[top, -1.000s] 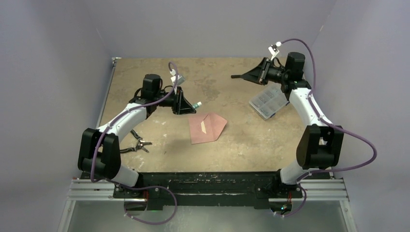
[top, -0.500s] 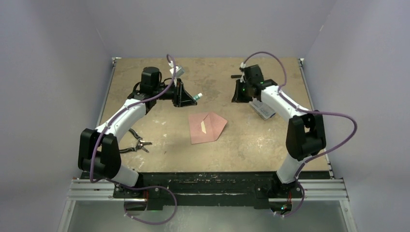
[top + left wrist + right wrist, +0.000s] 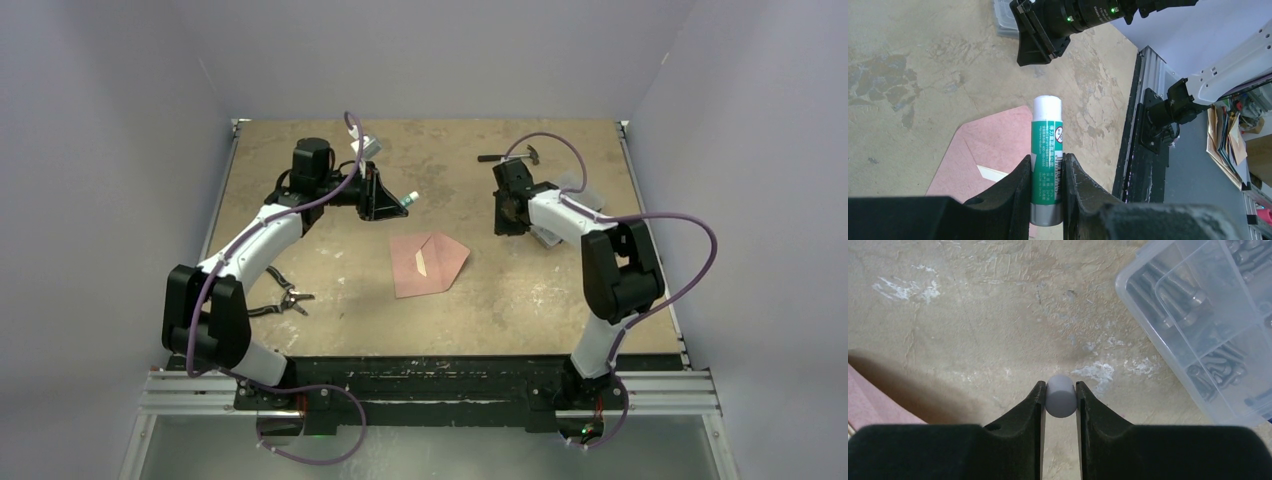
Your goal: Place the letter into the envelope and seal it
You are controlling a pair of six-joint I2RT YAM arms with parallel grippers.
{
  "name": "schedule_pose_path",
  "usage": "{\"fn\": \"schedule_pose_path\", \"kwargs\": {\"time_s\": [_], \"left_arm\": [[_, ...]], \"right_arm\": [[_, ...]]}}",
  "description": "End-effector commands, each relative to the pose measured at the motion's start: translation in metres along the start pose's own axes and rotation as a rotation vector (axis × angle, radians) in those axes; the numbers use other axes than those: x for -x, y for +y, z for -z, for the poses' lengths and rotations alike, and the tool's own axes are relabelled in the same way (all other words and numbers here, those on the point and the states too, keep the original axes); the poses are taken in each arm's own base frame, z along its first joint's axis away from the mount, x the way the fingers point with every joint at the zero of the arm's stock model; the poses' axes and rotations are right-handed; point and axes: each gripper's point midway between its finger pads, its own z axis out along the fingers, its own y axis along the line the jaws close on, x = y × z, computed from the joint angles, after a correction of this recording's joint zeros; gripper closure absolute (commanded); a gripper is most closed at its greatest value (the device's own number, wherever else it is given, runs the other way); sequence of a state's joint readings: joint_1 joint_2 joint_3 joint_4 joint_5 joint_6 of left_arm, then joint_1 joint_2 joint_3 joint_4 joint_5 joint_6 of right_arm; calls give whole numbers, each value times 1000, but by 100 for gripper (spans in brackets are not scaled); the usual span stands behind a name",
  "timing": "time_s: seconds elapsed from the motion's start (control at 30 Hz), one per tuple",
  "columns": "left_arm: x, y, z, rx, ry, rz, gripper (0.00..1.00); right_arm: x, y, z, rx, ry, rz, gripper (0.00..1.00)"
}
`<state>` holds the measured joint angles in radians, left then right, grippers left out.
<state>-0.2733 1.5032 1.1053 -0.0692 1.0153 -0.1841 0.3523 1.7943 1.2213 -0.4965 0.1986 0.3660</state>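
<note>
The salmon-pink envelope [image 3: 428, 265] lies flat mid-table, its triangular flap open and pointing right, with a pale strip showing inside. It also shows in the left wrist view [image 3: 993, 150] and at the left edge of the right wrist view [image 3: 868, 402]. The letter does not show as a separate sheet. My left gripper [image 3: 398, 203] is shut on a green glue stick [image 3: 1047, 150], white tip outward, held above the table just behind the envelope. My right gripper [image 3: 505, 228] points down to the right of the envelope, shut on a small grey cap [image 3: 1061, 396].
A clear plastic box of screws [image 3: 1208, 315] lies just right of my right gripper, partly hidden under the arm in the top view [image 3: 546, 236]. A small hammer [image 3: 515, 156] lies at the back. Black pliers [image 3: 285, 300] lie at the near left.
My right arm turned its gripper downward and lowered it toward the table beside the screw box. My left gripper shifted slightly back with the glue stick.
</note>
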Motion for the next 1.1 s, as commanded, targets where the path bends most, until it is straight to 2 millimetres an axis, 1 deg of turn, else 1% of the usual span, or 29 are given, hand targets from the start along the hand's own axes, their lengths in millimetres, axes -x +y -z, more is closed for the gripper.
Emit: {"fn": "schedule_pose_path", "kwargs": {"time_s": [0.0, 0.13, 0.2, 0.3, 0.4, 0.5, 0.57, 0.63, 0.7, 0.8, 0.9, 0.93, 0.97, 1.0, 1.03, 1.07], "left_arm": [[11, -2, -2, -11, -22, -32, 100], [10, -1, -2, -10, -20, -28, 100], [10, -1, -2, -10, -20, -26, 100], [11, -1, -2, -7, -21, -26, 100], [13, -1, -2, -7, -21, -27, 100], [14, -1, -2, -6, -23, -29, 100], [17, 0, -2, -1, -28, -32, 100], [23, 0, -2, 12, -39, -33, 100], [35, 2, -2, 38, -76, -39, 100], [62, 1, 0, 81, -178, -35, 100], [86, -8, -1, 72, -278, -36, 100], [94, -12, -2, 62, -307, -42, 100], [99, -18, -5, 42, -324, -50, 100], [104, -24, -8, 24, -334, -59, 100], [107, -30, -13, 6, -337, -71, 100], [110, -32, -15, 0, -338, -77, 100]], "right_arm": [[-1, -4, -14, -30, -37, -36, 72], [-12, -6, -24, -42, -12, -41, 72], [-14, -7, -26, -49, -9, -42, 70], [-11, -13, -27, -82, -24, -39, 57], [-15, -8, -25, -54, -1, -43, 44], [-12, 1, -17, -5, 8, -50, 36], [-3, 5, -7, 16, -7, -56, 34], [15, 11, 10, 44, -46, -69, 31], [40, 15, 35, 71, -107, -94, 29], [81, 17, 80, 96, -227, -150, 26], [123, 18, 123, 125, -366, -204, 25], [132, 25, 136, 168, -396, -209, 25], [139, 37, 148, 242, -421, -214, 25], [146, 49, 166, 329, -458, -218, 25], [149, 69, 182, 454, -476, -205, 24], [156, 82, 200, 554, -519, -195, 24]]}}
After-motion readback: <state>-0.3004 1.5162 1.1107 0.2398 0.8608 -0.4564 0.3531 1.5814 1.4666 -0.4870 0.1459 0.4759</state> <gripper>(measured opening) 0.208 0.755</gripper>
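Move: The right fingers still hold the glue cap about 4 cm above bare table, so its set-down spot is straight below. From this hand the parts box is some 15 cm to the right and 7 cm ahead, the envelope about 20 cm to the left and 8 cm back. The left gripper holds the open glue stick; from it the envelope lies roughly 8 cm right, 2 cm back and 22 cm below, the cap's spot 28 cm right and 6 cm ahead. Lower the right gripper about 3 cm to bring the glue cap down onto the table, open the fingers wide to let go of it, then lift quickly some 20 cm, drifting forward and left as the fingers tip up. Keep the left grip on the glue stick and hold still until the right hand leaves, then ease it forward and up, about 4 cm each. ##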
